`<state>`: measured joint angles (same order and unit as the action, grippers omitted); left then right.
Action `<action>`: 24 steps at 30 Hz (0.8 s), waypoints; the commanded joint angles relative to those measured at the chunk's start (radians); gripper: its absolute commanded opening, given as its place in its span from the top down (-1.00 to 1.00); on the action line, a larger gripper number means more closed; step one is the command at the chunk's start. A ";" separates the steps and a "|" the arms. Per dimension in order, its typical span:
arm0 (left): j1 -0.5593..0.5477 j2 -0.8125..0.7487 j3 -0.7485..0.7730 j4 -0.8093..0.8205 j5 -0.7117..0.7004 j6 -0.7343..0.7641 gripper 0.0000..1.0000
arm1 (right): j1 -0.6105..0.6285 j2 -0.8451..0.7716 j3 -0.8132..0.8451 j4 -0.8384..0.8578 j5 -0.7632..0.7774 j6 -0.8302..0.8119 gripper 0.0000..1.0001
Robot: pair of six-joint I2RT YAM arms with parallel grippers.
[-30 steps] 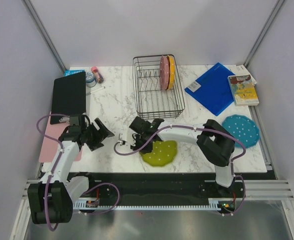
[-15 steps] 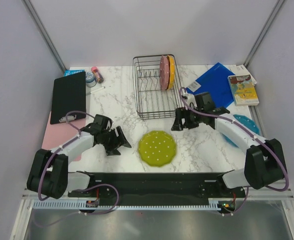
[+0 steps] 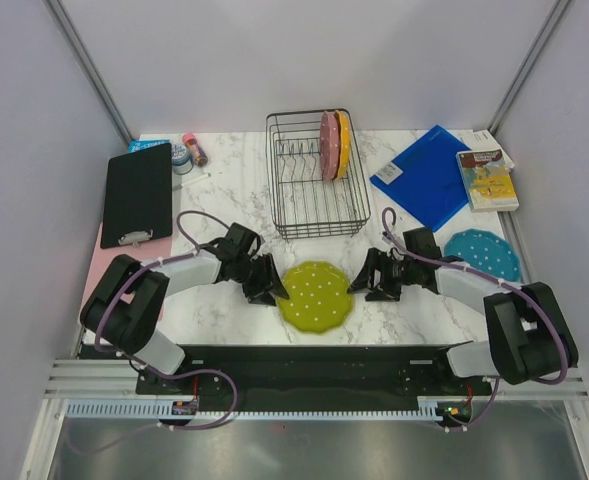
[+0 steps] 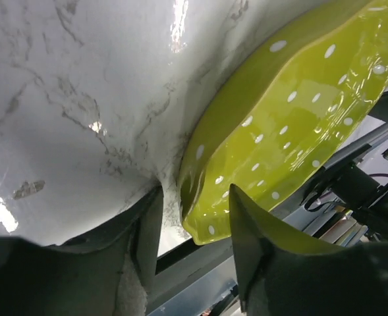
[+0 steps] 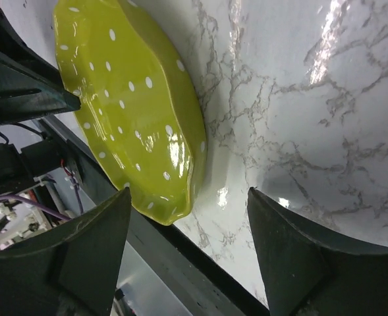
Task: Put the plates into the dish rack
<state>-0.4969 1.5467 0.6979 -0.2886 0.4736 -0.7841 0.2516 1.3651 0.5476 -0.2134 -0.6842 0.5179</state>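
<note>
The lime green plate (image 3: 316, 296) lies flat near the table's front edge. My left gripper (image 3: 273, 289) is at its left edge. In the left wrist view the left gripper (image 4: 195, 191) is open, its jaws straddling the green plate's rim (image 4: 210, 220) with a gap on each side. My right gripper (image 3: 358, 284) is at the plate's right edge; the right wrist view shows it (image 5: 188, 192) wide open around the green plate's tip (image 5: 170, 204). The pink plate (image 3: 327, 145) and orange-yellow plate (image 3: 344, 142) stand upright in the dish rack (image 3: 299, 190). The teal plate (image 3: 482, 254) lies at the right.
A blue folder (image 3: 429, 177) and a book (image 3: 487, 180) lie at the back right. A black clipboard (image 3: 139, 195) rests on a pink sheet (image 3: 104, 270) at the left, with small bottles (image 3: 189, 150) behind it. The table's front edge (image 5: 200, 263) runs just beyond the green plate.
My right gripper let go of the green plate, swung right and came back open to the plate's right edge. My left arm moved right to the plate's left rim, its jaws narrowing.
</note>
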 commanded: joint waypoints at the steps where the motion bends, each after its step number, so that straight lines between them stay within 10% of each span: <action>1: -0.005 0.050 0.009 0.046 0.022 -0.058 0.04 | -0.005 0.026 -0.063 0.206 -0.066 0.149 -0.57; 5: -0.005 0.081 -0.006 0.080 0.046 -0.072 0.18 | -0.003 0.129 -0.066 0.296 -0.061 0.156 -0.57; 8: -0.005 0.096 -0.029 0.108 0.060 -0.070 0.95 | -0.003 0.224 -0.061 0.377 -0.081 0.165 -0.57; 24: -0.015 0.132 -0.029 0.167 0.186 -0.008 0.95 | 0.055 0.371 -0.041 0.684 -0.186 0.290 -0.04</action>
<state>-0.4953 1.6600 0.6724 -0.1127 0.6376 -0.8375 0.2680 1.7588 0.5282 0.3740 -0.9585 0.7944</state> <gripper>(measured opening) 0.051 0.560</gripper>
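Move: The green plate's middle lies some 9 cm to the right of the left hand and level with it. From the right hand it is about 11 cm left and 1 cm back, a few centimetres lower. The dish rack's middle stands roughly 27 cm ahead of the plate and in line with it; the blue plate lies about 30 cm right of the right hand and 10 cm farther out. Left fingers shut on the green plate's left rim; right hand goes 5 cm left around its right rim, closing partway. ##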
